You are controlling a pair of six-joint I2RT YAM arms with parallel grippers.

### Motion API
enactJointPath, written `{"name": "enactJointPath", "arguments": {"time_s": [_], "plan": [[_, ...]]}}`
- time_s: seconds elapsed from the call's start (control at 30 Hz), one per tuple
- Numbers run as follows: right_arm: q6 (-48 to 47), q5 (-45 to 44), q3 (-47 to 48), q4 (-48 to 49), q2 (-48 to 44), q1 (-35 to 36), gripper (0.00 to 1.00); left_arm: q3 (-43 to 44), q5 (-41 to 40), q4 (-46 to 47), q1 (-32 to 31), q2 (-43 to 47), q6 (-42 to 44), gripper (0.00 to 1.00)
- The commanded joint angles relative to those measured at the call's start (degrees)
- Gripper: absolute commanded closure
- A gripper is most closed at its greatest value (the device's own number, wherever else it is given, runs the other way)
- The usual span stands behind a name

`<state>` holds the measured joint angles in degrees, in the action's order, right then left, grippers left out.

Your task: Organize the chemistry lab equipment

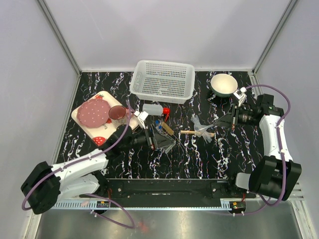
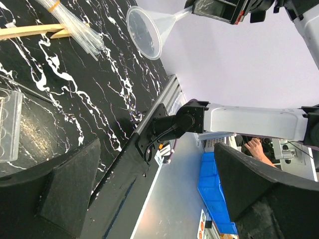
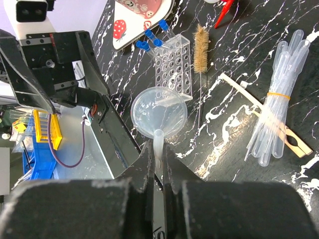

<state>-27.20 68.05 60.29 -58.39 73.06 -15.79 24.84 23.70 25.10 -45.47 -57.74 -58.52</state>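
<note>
My right gripper (image 3: 158, 157) is shut on the stem of the small clear funnel (image 3: 159, 110) and holds it above the table, right of centre (image 1: 221, 121). Below it lie a banded bundle of clear pipettes (image 3: 276, 114) and a wooden test-tube clamp. The clear tube rack (image 3: 174, 64) with blue-capped test tubes (image 3: 149, 39) sits at mid-table. My left gripper (image 2: 159, 199) is open and empty beside the rack (image 1: 162, 133), which shows at that view's left edge (image 2: 7, 124). The red-capped bottle (image 1: 155, 109) lies behind the rack.
A white mesh basket (image 1: 163, 79) stands at the back centre and a white bowl (image 1: 223, 84) at the back right. The strawberry tray (image 1: 79, 117) with pink plate and mug is at left. A bristle brush (image 3: 201, 42) lies beside the rack.
</note>
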Motion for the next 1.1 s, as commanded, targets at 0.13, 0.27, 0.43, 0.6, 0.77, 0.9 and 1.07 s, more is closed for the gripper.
{"name": "enactJointPath", "arguments": {"time_s": [0.13, 0.27, 0.43, 0.6, 0.77, 0.9, 1.07], "plan": [[-0.48, 3.58, 0.0, 0.82, -1.08, 0.5, 0.95, 5.22, -2.35, 9.26, -3.39, -6.51, -0.54, 0.01], [-0.57, 3.84, -0.09, 0.91, -1.16, 0.5, 0.95, 5.39, -2.78, 10.58, -4.01, -9.23, -1.5, 0.01], [-0.75, 4.19, -0.09, 0.82, -0.9, 0.5, 0.94, 4.95, -2.79, 14.88, -4.36, -11.87, -3.53, 0.01], [-0.75, 4.28, -0.09, 0.82, -0.81, 0.5, 0.94, 5.65, -2.61, 16.82, -4.63, -14.42, -3.97, 0.01], [-0.84, 4.46, 0.0, 0.73, -0.72, 0.59, 0.94, 7.15, -2.26, 16.64, -5.15, -16.62, -3.62, 0.01], [-1.1, 4.63, 0.0, 0.47, -0.64, 0.59, 0.94, 8.03, -2.26, 16.47, -5.24, -17.94, -3.35, 0.01], [-1.19, 4.63, 0.0, 0.47, -0.55, 0.67, 0.94, 9.34, -1.91, 17.08, -5.33, -20.13, -3.35, 0.01]]}}
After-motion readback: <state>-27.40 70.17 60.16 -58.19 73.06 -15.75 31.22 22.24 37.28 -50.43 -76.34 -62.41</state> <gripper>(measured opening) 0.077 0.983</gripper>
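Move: The funnel hangs in the right gripper's shut fingers, its cone about 23 cm to the right of the left gripper, some 7 cm ahead and roughly level with it. On the table some 17 cm lower, the bundle of plastic pipettes lies about 13 cm ahead and 21 cm right, and the test tube rack about 7 cm straight ahead. From the right gripper, the funnel's middle is about 5 cm left, 1 cm back and 2 cm lower. Bring the wide-open left gripper about 5 cm to the right towards the funnel's cone, quickly at first and then slower, sinking only a little and keeping the wrist almost unturned. Meanwhile hold the right gripper in place, its fingers still pinching the funnel's stem with the cone facing the left hand; leave the left fingers open and short of the funnel. ##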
